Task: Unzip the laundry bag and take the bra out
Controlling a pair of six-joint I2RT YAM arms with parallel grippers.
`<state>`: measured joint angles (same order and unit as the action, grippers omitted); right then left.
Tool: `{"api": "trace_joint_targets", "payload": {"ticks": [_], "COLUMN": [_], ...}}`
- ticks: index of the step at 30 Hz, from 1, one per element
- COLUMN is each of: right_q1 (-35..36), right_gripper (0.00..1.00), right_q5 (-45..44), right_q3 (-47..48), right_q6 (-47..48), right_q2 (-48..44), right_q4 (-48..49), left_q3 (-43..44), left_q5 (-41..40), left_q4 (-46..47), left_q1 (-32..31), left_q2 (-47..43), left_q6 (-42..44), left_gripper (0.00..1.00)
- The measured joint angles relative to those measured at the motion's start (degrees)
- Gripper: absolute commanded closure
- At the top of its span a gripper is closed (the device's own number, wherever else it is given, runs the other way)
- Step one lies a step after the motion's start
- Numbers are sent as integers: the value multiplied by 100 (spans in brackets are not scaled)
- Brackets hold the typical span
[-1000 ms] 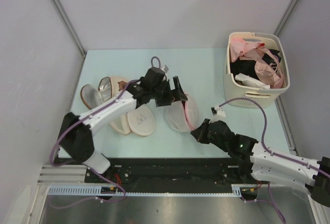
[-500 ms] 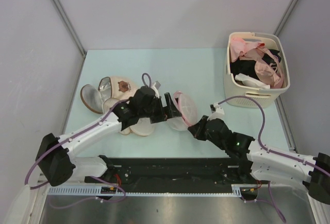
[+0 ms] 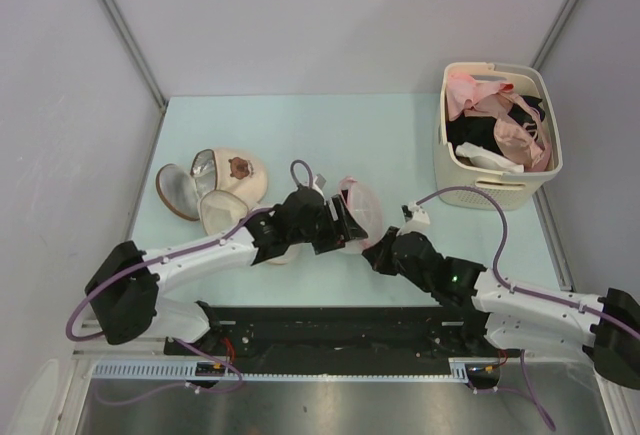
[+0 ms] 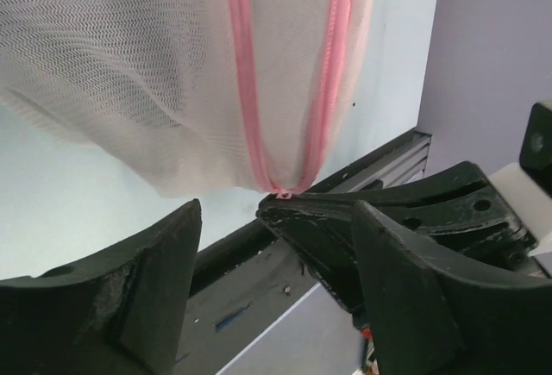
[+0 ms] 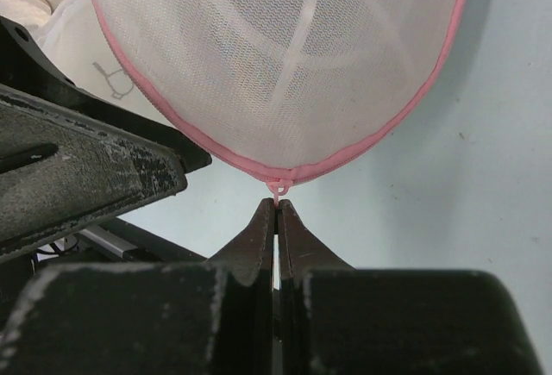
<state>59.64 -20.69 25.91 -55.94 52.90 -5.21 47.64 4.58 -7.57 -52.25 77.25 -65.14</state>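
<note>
The laundry bag (image 3: 360, 207), white mesh with a pink zip rim, stands on edge at mid-table. My right gripper (image 3: 376, 252) is at its near side, shut on the small pink zip pull (image 5: 277, 190) at the bottom of the bag (image 5: 285, 56). My left gripper (image 3: 345, 227) sits at the bag's near-left side, open, its fingers (image 4: 164, 254) wide apart just below the mesh (image 4: 129, 65) with nothing between them. In the left wrist view the right gripper's black tip (image 4: 345, 220) meets the zip's lower end. The bra does not show.
A cream slotted basket (image 3: 455, 170) with pale pink bras and a black garment stands at the back right. Beige bra cups (image 3: 235, 170) lie behind and partly under the left arm. A black rail (image 3: 330, 325) runs along the near table edge.
My left arm has drawn back toward the near edge, its gripper going from behind the bag to its near-left side and narrowing a little. The bag has shifted slightly. The right gripper stays shut.
</note>
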Motion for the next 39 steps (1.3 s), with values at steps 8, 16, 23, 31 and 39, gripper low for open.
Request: {"api": "trace_joint_targets", "payload": {"ticks": [8, 16, 23, 31, 39], "right_q1": [20, 28, -323, -1307, -1602], "right_gripper": [100, 100, 100, 100, 100], "right_q5": [-7, -2, -50, 358, 791], "right_q3": [4, 4, -24, -372, -634], "right_q6": [2, 0, 90, 352, 498], "right_q2": [59, 245, -74, -656, -671], "right_q4": [42, 44, -83, -42, 114], "left_q3": [166, 413, 529, 529, 632], "left_q5": [-354, -442, -87, 667, 1307], "left_q4": [116, -4, -107, -170, -251], "left_q1": [-52, -66, 249, 695, 800], "left_q2": [422, 774, 542, 321, 339], "left_q6": [-151, -173, 234, 732, 1252], "left_gripper": [41, 100, 100, 100, 100]}}
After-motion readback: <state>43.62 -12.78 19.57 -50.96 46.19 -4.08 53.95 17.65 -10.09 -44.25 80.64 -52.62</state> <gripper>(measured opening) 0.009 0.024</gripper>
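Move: The left hand, partly open, has the laundry bag's zippered edge about 2 cm ahead, 1 cm right and 2 cm below it; the zipper tab stands some 4 cm back and 3 cm right. A beige disc lies about 18 cm left of this hand, level with it fore and aft and perhaps 8 cm lower. The right hand already holds the zipper tab; the bag's middle is around 9 cm ahead of it and 1 cm left. The left fingers shut on the bag's pink zippered edge, reaching about 2 cm forward and 2.5 cm down to it, then lift some 4 cm with the edge pinched and turn slightly clockwise. The right hand keeps its pinch on the zipper tab, nearly still at first; once the left has closed, it draws the tab right about 5.5 cm and forward 3 cm, away from the left hand, sinking slightly at the end. ##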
